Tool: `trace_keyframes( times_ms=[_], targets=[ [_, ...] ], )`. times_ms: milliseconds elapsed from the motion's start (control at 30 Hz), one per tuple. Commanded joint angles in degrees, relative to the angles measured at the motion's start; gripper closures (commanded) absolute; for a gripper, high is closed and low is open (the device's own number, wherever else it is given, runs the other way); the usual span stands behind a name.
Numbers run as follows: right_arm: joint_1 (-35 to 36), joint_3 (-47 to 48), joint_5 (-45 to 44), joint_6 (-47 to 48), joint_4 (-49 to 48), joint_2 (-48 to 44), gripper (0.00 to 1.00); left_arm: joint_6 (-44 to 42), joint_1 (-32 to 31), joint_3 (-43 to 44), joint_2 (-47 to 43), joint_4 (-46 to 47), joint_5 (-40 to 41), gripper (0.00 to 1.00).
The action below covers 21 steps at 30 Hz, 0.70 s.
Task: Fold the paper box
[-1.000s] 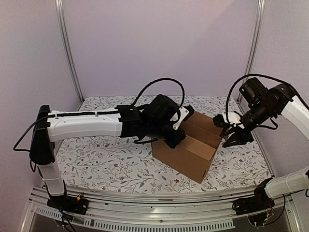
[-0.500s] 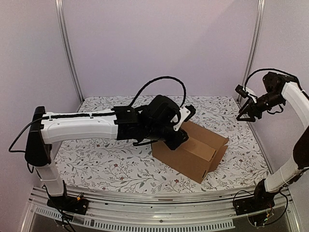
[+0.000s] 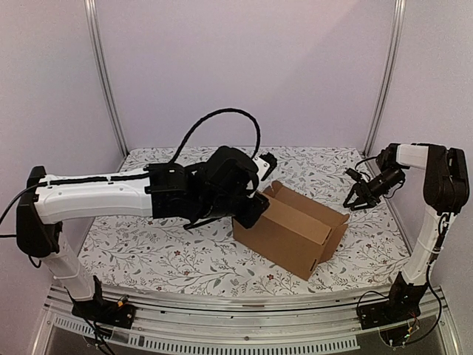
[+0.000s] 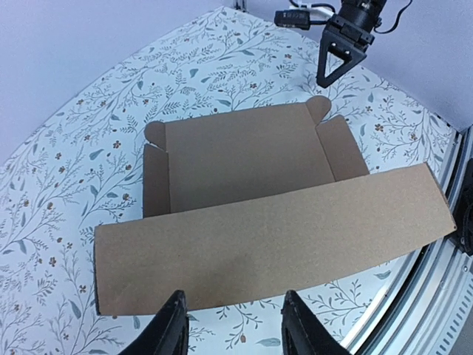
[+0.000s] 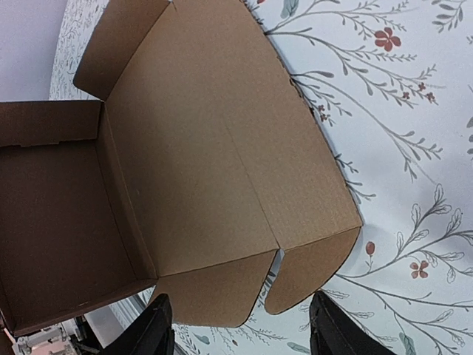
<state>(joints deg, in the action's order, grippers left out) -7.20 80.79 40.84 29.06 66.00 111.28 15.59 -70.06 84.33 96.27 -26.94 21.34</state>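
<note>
The paper box (image 3: 292,231) is plain brown cardboard, standing half formed in the middle of the floral table with its top open and its lid panel lying flat toward the back right. My left gripper (image 3: 264,163) hovers above the box's left end, open, with nothing between its fingers. In the left wrist view it (image 4: 233,314) looks down on the box (image 4: 273,237) from the side of the long front wall. My right gripper (image 3: 357,197) hangs open to the right of the box, apart from it. In the right wrist view it (image 5: 240,314) faces the lid's rounded tabs (image 5: 310,270).
The floral tablecloth (image 3: 162,244) covers the table. An aluminium rail (image 3: 244,325) runs along the near edge. Metal posts (image 3: 107,81) stand at the back corners before the lilac walls. The right arm's upright link (image 3: 432,214) stands at the table's right edge.
My left gripper has opened and pulled back up off the box's left end. My right gripper has left the box's right end, swung out to the back right, come down beside the box, and opened wider.
</note>
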Motion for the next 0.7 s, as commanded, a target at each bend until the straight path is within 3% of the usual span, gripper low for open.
trace_keyframes(
  times_ms=[0, 133, 200, 233, 333, 467, 667],
  targets=[
    [-0.1, -2.0, -3.7, -10.0, -4.4, -1.2, 0.39, 1.3, 0.1, 0.6, 0.1, -2.5, 5.6, 0.56],
    [-0.1, -4.3, -6.0, -11.8, -5.4, -0.7, 0.39, -0.8, 3.6, 2.8, -1.0, -3.8, 7.8, 0.49],
    [-0.1, -5.2, -6.8, -11.9, -5.7, -1.2, 0.38, -2.1, 8.4, 4.0, -1.4, -3.3, 4.9, 0.31],
    [-0.1, -5.4, -6.8, -11.9, -5.8, -1.3, 0.38, -2.7, 11.8, 5.8, -0.6, -3.9, 0.1, 0.27],
    [-0.1, -5.4, -5.8, -12.8, -5.5, -0.8, 0.39, -4.2, 20.7, 15.9, 6.3, -8.8, -10.1, 0.26],
    [-0.1, -4.1, -3.1, -14.9, -5.5, 1.8, 0.49, -7.3, 26.1, 27.4, 15.6, -13.2, -12.9, 0.27],
    [-0.1, -2.4, -1.8, -18.5, -4.3, 4.3, 0.61, -3.8, 26.9, 27.7, 19.4, -11.5, -17.7, 0.29]
  ],
)
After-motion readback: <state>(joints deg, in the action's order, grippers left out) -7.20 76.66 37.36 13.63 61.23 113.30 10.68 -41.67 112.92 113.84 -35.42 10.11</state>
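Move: The right hand is close above the lid's rounded right tab, which lies about 2 cm back, 2 cm left and 4 cm below; the box body's middle is some 19 cm left and 8 cm back of this hand. From the high left hand, the lid's left tab is roughly 21 cm ahead, 7 cm right and 17 cm down, the box body about 4 cm ahead, 9 cm right and 18 cm down. Left hand swings about 22 cm forward past the box, opening; right sinks some 3 cm towards the right tab, part-closing. ##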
